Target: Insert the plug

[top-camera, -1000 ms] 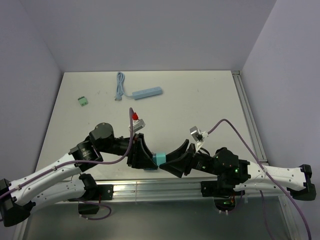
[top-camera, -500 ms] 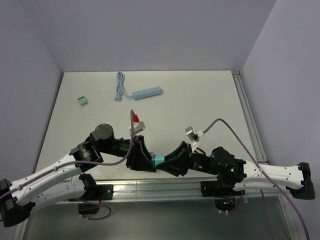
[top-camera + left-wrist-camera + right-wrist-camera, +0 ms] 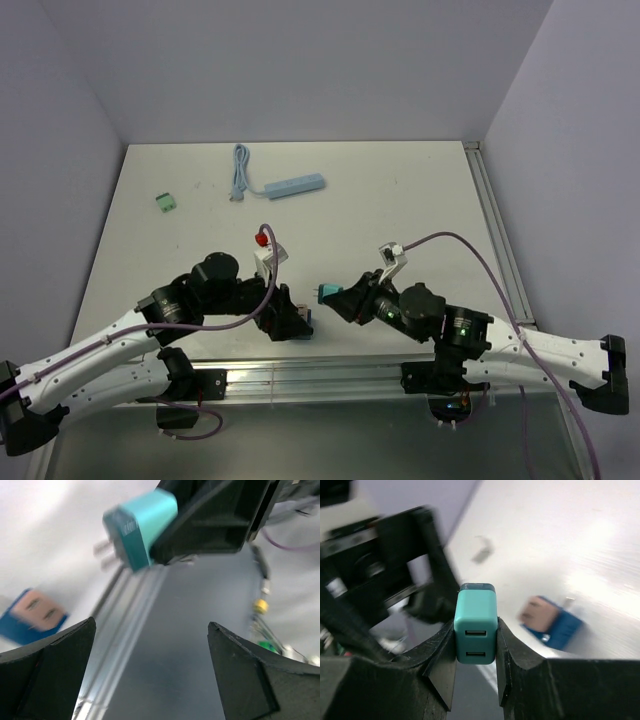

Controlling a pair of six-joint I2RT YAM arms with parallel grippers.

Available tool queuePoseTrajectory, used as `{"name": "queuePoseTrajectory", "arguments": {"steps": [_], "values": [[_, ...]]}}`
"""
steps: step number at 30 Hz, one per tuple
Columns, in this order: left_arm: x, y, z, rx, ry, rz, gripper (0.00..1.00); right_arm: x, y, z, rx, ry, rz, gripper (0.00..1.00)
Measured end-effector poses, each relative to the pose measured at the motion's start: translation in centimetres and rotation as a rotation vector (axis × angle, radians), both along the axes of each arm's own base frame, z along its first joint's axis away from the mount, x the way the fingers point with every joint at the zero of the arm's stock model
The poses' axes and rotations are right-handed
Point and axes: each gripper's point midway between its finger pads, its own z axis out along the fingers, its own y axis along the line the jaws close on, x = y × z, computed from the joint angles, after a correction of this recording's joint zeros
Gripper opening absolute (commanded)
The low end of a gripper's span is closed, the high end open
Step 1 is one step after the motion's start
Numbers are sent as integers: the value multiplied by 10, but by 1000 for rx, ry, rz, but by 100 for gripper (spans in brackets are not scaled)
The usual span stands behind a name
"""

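Note:
The teal plug (image 3: 476, 622) sits between my right gripper's (image 3: 476, 632) fingers, its two USB ports facing the wrist camera. In the top view the right gripper (image 3: 335, 297) holds the plug (image 3: 326, 292) well above the table near the front edge. The left wrist view shows the plug (image 3: 141, 524) with its metal prongs pointing left, clamped in the right gripper's black fingers (image 3: 215, 515). My left gripper (image 3: 293, 322) stands wide open to the plug's left, nothing between its fingers (image 3: 250, 675). A small blue block with a tan slotted face (image 3: 36, 614) lies on the table beside it.
A light blue power strip (image 3: 296, 185) with its coiled cable (image 3: 238, 170) lies at the back. A green connector (image 3: 167, 202) sits at the back left. A metal rail (image 3: 300, 373) runs along the front edge, another (image 3: 495, 230) along the right side.
My left gripper has let go of the plug, opened wide and drawn back left. My right gripper has shut on the plug and pulled it away to the right.

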Motion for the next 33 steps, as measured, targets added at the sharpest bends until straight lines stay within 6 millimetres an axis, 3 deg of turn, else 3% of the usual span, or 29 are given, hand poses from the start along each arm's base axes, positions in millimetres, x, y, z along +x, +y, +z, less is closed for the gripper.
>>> {"name": "queuePoseTrajectory", "arguments": {"steps": [5,9,13,16,21,25,30,33], "values": [[25,13,-19,99,-47,148,100,45,-34,-40,-81,113,-191,0],[45,24,-18,126,-118,264,100,57,-59,-63,-98,161,-263,0],[77,29,-23,248,-72,449,97,56,-71,-60,-86,159,-283,0],[96,21,-41,366,25,552,96,53,-78,-55,-76,147,-285,0],[98,26,-80,519,110,595,96,50,-85,-53,-81,131,-290,0],[98,31,-72,516,68,584,98,47,-88,-55,-94,126,-285,0],[103,27,-46,476,7,563,99,45,-87,-56,-101,121,-267,0],[107,29,-46,486,63,604,95,44,-85,-59,-115,126,-256,0]]}}
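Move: Some 17 cm below the open left hand and about 5 cm ahead of it, roughly in line sideways, sits the pink plug; the blue block it stands on is centred about 20 cm down at much the same spot. From the right hand, the pink plug lies around 11 cm to the left, 2 cm ahead and 17 cm below. The teal plug in the right fingers is some 7 cm right of the left hand and 4 cm ahead, about level with it. Swinging clear of the teal plug, the wide-open left hand goes forward about 10 cm, passing high over the blue block; it sinks some 8 cm, then regains about 3, while its fingers tip down and turn counter-clockwise to point forward-right. Keeping its grip on the teal plug, the right hand moves away rightward about 8 cm, down and forward, turning some 15 degrees clockwise, then nearly halts. ##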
